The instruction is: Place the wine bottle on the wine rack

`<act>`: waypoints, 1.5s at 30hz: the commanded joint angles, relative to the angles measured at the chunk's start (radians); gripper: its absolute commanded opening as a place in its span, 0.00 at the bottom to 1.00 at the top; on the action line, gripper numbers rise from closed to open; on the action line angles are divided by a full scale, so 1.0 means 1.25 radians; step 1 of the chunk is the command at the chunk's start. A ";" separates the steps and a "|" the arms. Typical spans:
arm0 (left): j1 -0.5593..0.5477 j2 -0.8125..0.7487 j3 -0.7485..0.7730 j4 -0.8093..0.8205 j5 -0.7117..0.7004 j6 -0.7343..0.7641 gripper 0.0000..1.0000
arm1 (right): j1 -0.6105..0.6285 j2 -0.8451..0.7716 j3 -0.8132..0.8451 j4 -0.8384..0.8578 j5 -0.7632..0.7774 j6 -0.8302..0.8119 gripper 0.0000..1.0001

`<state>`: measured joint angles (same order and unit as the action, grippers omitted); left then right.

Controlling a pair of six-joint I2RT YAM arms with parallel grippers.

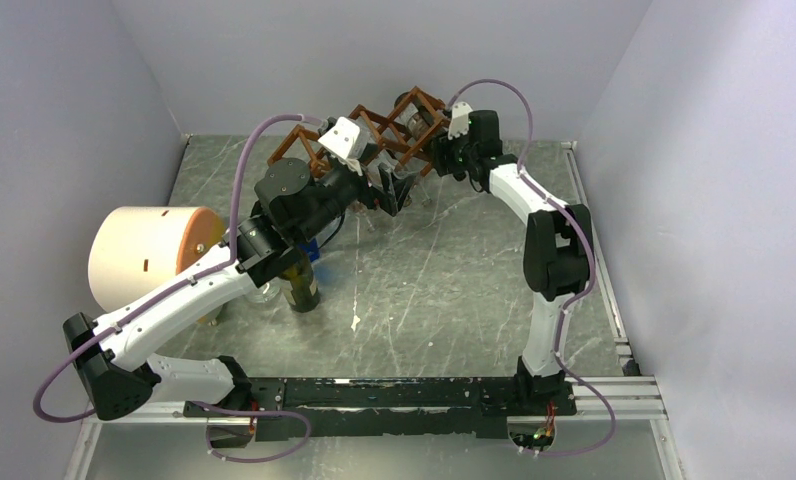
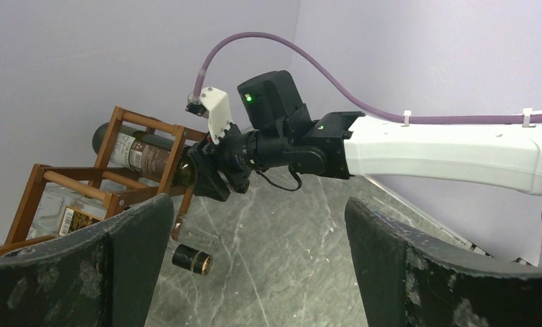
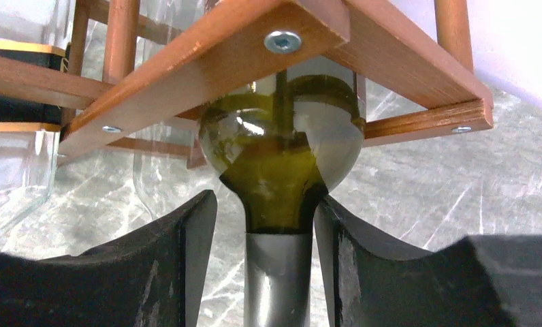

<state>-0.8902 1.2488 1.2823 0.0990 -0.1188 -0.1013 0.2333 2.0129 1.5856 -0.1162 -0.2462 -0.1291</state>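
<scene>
The wine bottle (image 3: 282, 163), green glass with a silver foil neck, lies in an upper cell of the reddish-brown wine rack (image 3: 207, 61), neck pointing out. My right gripper (image 3: 265, 204) is open around that neck, with a gap showing beside each finger. From the left wrist view the same bottle (image 2: 142, 153) rests in the rack (image 2: 105, 180), and the right gripper (image 2: 200, 174) is at its neck end. In the top view the rack (image 1: 374, 135) stands at the back centre with the right gripper (image 1: 436, 160) beside it. My left gripper (image 2: 258, 204) hangs wide open and holds nothing, high in front of the rack.
A clear bottle with a black cap (image 2: 190, 259) sticks out of a lower cell, and another clear bottle (image 2: 71, 211) lies further left. A dark bottle (image 1: 301, 285) stands upright under the left arm. A big beige cylinder (image 1: 149, 255) sits at the left. Lilac walls enclose the table.
</scene>
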 commanded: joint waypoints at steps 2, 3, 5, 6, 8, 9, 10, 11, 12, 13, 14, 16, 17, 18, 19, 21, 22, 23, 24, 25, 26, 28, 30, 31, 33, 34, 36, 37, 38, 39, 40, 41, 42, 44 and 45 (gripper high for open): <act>-0.002 -0.004 0.018 -0.004 0.003 0.004 1.00 | 0.018 -0.025 -0.020 0.109 0.026 0.005 0.60; -0.002 -0.003 0.018 -0.003 0.005 0.005 1.00 | 0.017 -0.027 -0.021 0.111 0.030 0.007 0.60; -0.002 -0.003 0.022 -0.006 0.003 0.007 1.00 | 0.018 -0.031 -0.027 0.114 0.037 0.009 0.62; -0.002 -0.003 0.023 -0.007 0.003 0.008 1.00 | 0.017 -0.036 -0.032 0.117 0.042 0.011 0.64; -0.002 -0.002 0.025 -0.009 0.003 0.011 1.00 | 0.017 -0.049 -0.044 0.118 0.055 0.013 0.69; -0.002 -0.002 0.026 -0.012 0.003 0.012 1.00 | 0.017 -0.058 -0.052 0.118 0.063 0.017 0.71; -0.002 -0.002 0.026 -0.014 0.002 0.012 1.00 | 0.017 -0.074 -0.059 0.120 0.079 0.022 0.74; -0.002 -0.004 0.027 -0.015 0.002 0.014 0.99 | 0.017 -0.088 -0.068 0.120 0.094 0.026 0.77; -0.002 -0.004 0.026 -0.016 0.000 0.016 1.00 | 0.017 -0.102 -0.078 0.119 0.104 0.028 0.79; -0.002 -0.006 0.026 -0.016 -0.002 0.017 1.00 | 0.018 -0.118 -0.087 0.119 0.113 0.032 0.80; -0.002 -0.007 0.026 -0.017 -0.003 0.019 1.00 | 0.017 -0.133 -0.097 0.118 0.125 0.037 0.81; -0.002 -0.010 0.025 -0.017 -0.007 0.022 0.99 | 0.017 -0.164 -0.116 0.110 0.143 0.044 0.82; -0.003 -0.011 0.024 -0.018 -0.010 0.023 0.99 | 0.018 -0.179 -0.123 0.104 0.147 0.053 0.82; -0.003 -0.014 0.024 -0.020 -0.013 0.026 0.99 | 0.017 -0.196 -0.131 0.096 0.149 0.060 0.82; -0.002 -0.017 0.025 -0.023 -0.018 0.030 1.00 | 0.018 -0.215 -0.140 0.087 0.153 0.071 0.82; -0.002 -0.026 0.027 -0.033 -0.031 0.034 1.00 | 0.018 -0.258 -0.157 0.064 0.147 0.102 0.82; -0.002 -0.031 0.027 -0.039 -0.038 0.039 1.00 | 0.017 -0.279 -0.168 0.053 0.138 0.118 0.82; -0.002 -0.038 0.028 -0.046 -0.044 0.043 1.00 | 0.017 -0.305 -0.181 0.044 0.124 0.138 0.82; -0.002 -0.045 0.029 -0.052 -0.050 0.050 1.00 | 0.018 -0.331 -0.195 0.036 0.108 0.163 0.82; -0.002 -0.054 0.028 -0.057 -0.057 0.057 1.00 | 0.018 -0.354 -0.209 0.030 0.093 0.190 0.80; -0.002 -0.066 0.026 -0.061 -0.066 0.066 1.00 | 0.019 -0.380 -0.222 0.023 0.077 0.216 0.80; -0.002 -0.088 0.011 -0.059 -0.090 0.085 1.00 | 0.020 -0.426 -0.249 0.011 0.016 0.257 0.79; -0.002 -0.113 -0.007 -0.050 -0.124 0.093 1.00 | 0.024 -0.477 -0.273 0.010 -0.044 0.281 0.79; -0.002 -0.127 -0.017 -0.045 -0.137 0.100 0.99 | 0.030 -0.493 -0.292 0.023 -0.063 0.294 0.79; -0.002 -0.153 -0.033 -0.043 -0.158 0.105 1.00 | 0.051 -0.548 -0.333 0.065 -0.095 0.314 0.78; -0.002 -0.167 -0.039 -0.044 -0.167 0.106 1.00 | 0.066 -0.571 -0.354 0.088 -0.111 0.318 0.78; -0.002 -0.194 -0.048 -0.061 -0.187 0.110 1.00 | 0.116 -0.607 -0.387 0.145 -0.133 0.308 0.79; -0.002 -0.206 -0.051 -0.072 -0.200 0.111 0.99 | 0.146 -0.621 -0.399 0.161 -0.131 0.297 0.80; -0.002 -0.218 -0.053 -0.079 -0.222 0.113 1.00 | 0.182 -0.631 -0.404 0.173 -0.127 0.282 0.81; -0.002 -0.228 -0.056 -0.086 -0.240 0.116 1.00 | 0.218 -0.638 -0.407 0.187 -0.122 0.267 0.81; -0.002 -0.239 -0.059 -0.091 -0.256 0.118 1.00 | 0.257 -0.640 -0.411 0.203 -0.119 0.258 0.81; -0.002 -0.251 -0.062 -0.095 -0.272 0.122 1.00 | 0.287 -0.641 -0.415 0.223 -0.118 0.257 0.81; -0.002 -0.261 -0.068 -0.096 -0.287 0.126 1.00 | 0.314 -0.638 -0.421 0.243 -0.117 0.255 0.81; -0.002 -0.278 -0.081 -0.095 -0.319 0.135 1.00 | 0.384 -0.627 -0.432 0.290 -0.093 0.253 0.81; -0.002 -0.287 -0.087 -0.094 -0.340 0.141 1.00 | 0.414 -0.618 -0.435 0.311 -0.076 0.246 0.81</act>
<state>-0.8902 0.9287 1.2034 0.0013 -0.4210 0.0383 0.6365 1.2270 1.0683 0.1204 -0.3744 0.2073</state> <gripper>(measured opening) 0.996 0.811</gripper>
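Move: The right fingers already stand loosened around the neck of the racked wine bottle, whose middle is about 9 cm ahead, 5 cm left and 4 cm up. The other wine bottle stands roughly 30 cm back and 30 cm left, about level in height; the blue bottle is some 9 cm beyond it, and the clear bottle 9 cm to its left and 3 cm farther out. From the left hand, that standing wine bottle is about 20 cm left, 4 cm back and 28 cm below. The right fingers spread wider and the hand comes free of the racked bottle's neck, climbing and drawing back out from the rack before sweeping back and left towards the standing wine bottle, ending about 25 cm back, some 19 cm higher and 14 cm to the left, its left side rolling up nearly 30 degrees and the wrist swinging counter-clockwise late on. The left hand, open and empty, waits at first, then goes some 12 cm left with a slight rise, turning counter-clockwise about 20 degrees, which takes it away from the right hand's side of the table. ##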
